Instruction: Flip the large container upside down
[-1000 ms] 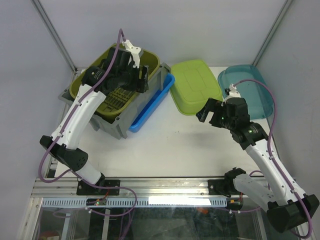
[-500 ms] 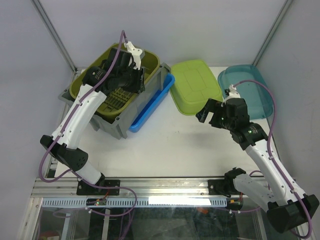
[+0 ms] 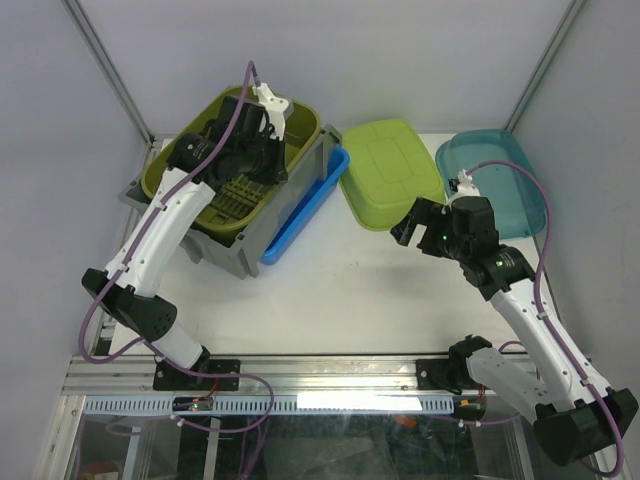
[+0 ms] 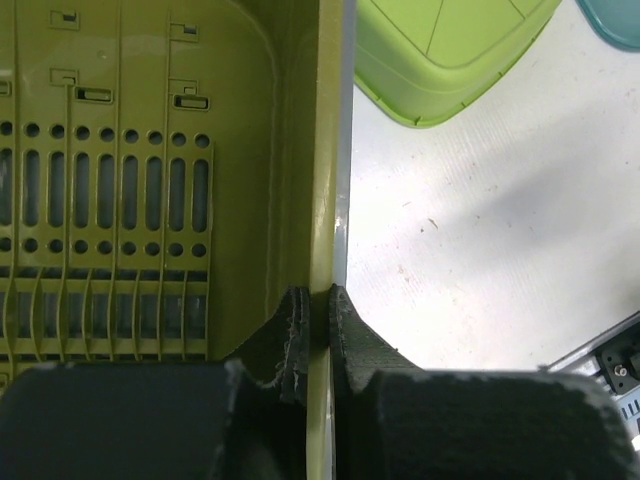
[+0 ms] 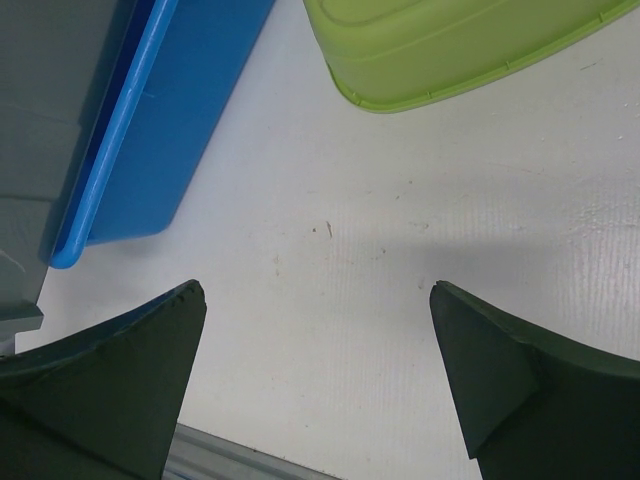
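Observation:
The large grey crate [image 3: 243, 252] stands at the left, tipped, with the olive-green slotted basket [image 3: 300, 120] nested inside it. My left gripper [image 3: 272, 150] is shut on their right-hand edge. In the left wrist view the jaws [image 4: 318, 300] pinch the basket's wall [image 4: 130, 180] together with the thin grey crate edge [image 4: 344, 150] lying against it. My right gripper [image 3: 408, 225] is open and empty, hovering over bare table right of the crate. In the right wrist view [image 5: 318, 290] the crate's grey wall [image 5: 50, 120] shows at the far left.
A blue tub [image 3: 305, 210] leans against the crate's right side and also shows in the right wrist view [image 5: 170, 120]. A lime-green container [image 3: 390, 170] lies upside down at the back centre. A teal tub [image 3: 505, 180] lies at the back right. Cell walls stand close behind and to the left.
My left gripper has moved slightly up and back with the clamped edge, and the basket and crate shifted a little with it. The right arm has hardly moved.

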{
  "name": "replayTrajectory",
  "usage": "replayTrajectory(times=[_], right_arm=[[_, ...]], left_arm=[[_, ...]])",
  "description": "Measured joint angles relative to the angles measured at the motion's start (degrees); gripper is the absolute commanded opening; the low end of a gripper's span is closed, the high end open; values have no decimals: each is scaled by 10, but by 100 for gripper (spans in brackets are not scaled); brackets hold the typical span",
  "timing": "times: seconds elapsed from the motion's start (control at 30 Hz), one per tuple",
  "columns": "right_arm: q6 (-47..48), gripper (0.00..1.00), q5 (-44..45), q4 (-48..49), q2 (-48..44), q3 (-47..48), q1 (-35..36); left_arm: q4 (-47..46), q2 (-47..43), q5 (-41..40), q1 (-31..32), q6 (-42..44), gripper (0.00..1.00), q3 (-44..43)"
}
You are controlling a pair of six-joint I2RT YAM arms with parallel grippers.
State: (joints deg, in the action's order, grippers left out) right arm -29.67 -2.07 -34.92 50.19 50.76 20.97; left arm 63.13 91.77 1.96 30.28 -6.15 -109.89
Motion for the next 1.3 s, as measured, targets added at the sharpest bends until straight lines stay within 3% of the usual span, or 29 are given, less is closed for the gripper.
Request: replayTrajectory(times=[0.43, 0.83, 1.3], right_arm=[[-5, 99, 2, 3, -3, 0, 0], [-26, 99, 22, 3, -42, 0, 0], [-33, 99, 32, 3, -68, 0, 0]], left_arm=[[40, 16, 2, 0, 2, 0, -150], [-72, -42, 72, -7, -12, 0, -207], [-187, -93, 139, -6, -76, 0, -211]])
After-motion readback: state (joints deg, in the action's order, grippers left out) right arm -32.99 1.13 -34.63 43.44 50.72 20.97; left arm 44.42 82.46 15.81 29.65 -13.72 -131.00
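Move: The left fingers are already shut on the near-right long rim of the olive container. Its middle lies about 10 cm left, 5 cm ahead and 7 cm below that hand. The gray crate is right beneath it, some 17 cm below the hand. On the table, 26 cm down, the blue tray is about 11 cm ahead and 4 right, the light-green bin 17 ahead and 25 right. From the right hand, the olive container is 32 cm left and 13 ahead, some 2 cm higher. Keep the left gripper pinched on the olive container's rim and haul it up about 27 cm out of the gray crate, straight at first, then easing back some 6 cm. On the way, tip the wrist up and roll it left side down, some 50 degrees in all, until the fingers point level, forward and right. Raise the open, empty right hand about 3 cm. ##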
